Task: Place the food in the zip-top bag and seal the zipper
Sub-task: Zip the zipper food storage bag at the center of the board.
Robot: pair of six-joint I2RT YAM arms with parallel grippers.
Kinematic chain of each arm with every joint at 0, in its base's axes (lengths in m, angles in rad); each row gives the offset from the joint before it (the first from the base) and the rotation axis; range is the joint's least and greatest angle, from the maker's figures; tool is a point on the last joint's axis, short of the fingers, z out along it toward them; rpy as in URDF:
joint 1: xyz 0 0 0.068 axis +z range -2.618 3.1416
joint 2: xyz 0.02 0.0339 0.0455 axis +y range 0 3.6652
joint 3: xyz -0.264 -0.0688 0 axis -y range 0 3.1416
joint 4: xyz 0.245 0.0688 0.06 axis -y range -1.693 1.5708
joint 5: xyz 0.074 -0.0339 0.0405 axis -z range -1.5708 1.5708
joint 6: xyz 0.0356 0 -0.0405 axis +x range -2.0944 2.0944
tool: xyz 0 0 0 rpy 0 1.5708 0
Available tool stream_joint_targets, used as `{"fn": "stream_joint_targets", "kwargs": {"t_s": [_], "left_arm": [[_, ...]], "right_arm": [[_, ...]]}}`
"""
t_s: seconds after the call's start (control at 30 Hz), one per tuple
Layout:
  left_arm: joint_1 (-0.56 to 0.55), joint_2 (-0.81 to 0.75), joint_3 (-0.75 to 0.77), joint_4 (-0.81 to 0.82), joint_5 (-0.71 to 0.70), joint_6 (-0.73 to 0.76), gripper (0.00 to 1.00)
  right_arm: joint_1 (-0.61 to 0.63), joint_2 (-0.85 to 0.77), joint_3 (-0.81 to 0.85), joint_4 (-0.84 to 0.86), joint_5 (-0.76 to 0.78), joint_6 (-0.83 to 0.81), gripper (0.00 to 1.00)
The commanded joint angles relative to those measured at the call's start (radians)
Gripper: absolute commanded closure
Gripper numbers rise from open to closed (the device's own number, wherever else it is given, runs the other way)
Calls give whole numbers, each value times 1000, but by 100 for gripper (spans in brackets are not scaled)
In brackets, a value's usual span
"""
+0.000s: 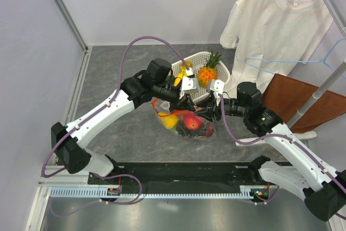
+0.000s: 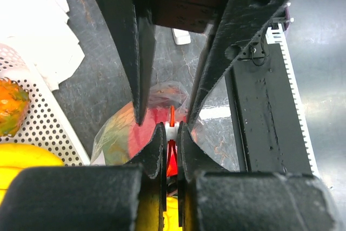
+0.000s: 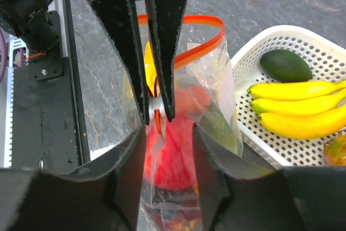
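The clear zip-top bag (image 1: pixel 186 124) sits on the dark table in front of the basket, holding food: a red round fruit (image 3: pixel 173 155), yellow and dark pieces (image 1: pixel 171 121). Its red-orange zipper (image 3: pixel 197 23) loops open at the mouth. My left gripper (image 2: pixel 171 129) is shut on the zipper's small white slider (image 3: pixel 155 105), with the bag below it. My right gripper (image 3: pixel 168 131) is open, one finger on each side of the bag just under the left gripper's fingers (image 3: pixel 116 41). In the top view both grippers, left (image 1: pixel 193 101) and right (image 1: pixel 208 104), meet above the bag.
A white mesh basket (image 1: pixel 203 57) stands just behind the bag with a pineapple (image 1: pixel 208 72), bananas (image 3: pixel 297 106) and a dark green avocado (image 3: pixel 284 64). A white T-shirt (image 1: pixel 275 25) hangs at the back right above a brown board (image 1: pixel 294 98). The arms' black base rail (image 1: pixel 184 174) runs along the near edge.
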Motion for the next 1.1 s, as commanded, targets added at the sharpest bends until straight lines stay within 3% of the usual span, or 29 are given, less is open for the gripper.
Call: {"fn": "stream_joint_targets", "kwargs": {"t_s": [0.0, 0.03, 0.13, 0.17, 0.2, 0.77, 1.07], "left_arm": [[-3, 2, 51, 50, 32, -24, 98], [-3, 4, 49, 49, 31, -23, 98], [-2, 8, 43, 50, 28, -24, 98], [-2, 8, 43, 49, 25, -27, 98], [-2, 10, 42, 47, 26, -35, 98], [164, -29, -29, -131, -21, 183, 92], [354, -58, -70, -241, -52, 316, 94]], "right_arm": [[4, 5, 20, 86, -2, 5, 58], [4, 6, 20, 89, -1, 3, 60], [7, 6, 23, 88, 1, -7, 81], [7, 6, 24, 85, 2, -14, 95], [7, 5, 26, 79, 10, -18, 100], [4, -127, -6, -7, 100, -63, 100], [-7, -169, -8, -52, 179, -63, 100]]}}
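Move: The left hand already holds the white slider and part of the orange zipper; the bag mouth's left end lies about 14 cm to its left, 3 cm farther out and some 4 cm lower. Inside the bag, the red fruit is about 4 cm back, level sideways, and the yellow pepper 4 cm back and 10 cm left, both roughly 10 cm below. The right hand's half-open fingers straddle the zipper's right end, about 1 cm to their left, straight ahead of neither side and at their height. Leftward, outward and slightly down, after holding still while the right fingers shut on the zipper's right end, the left hand draws the pinched slider along the strip towards the mouth's left end, some 9 cm in all and quickening. The right hand keeps its pinch, easing about 2 cm to the right and 1.5 cm up. ##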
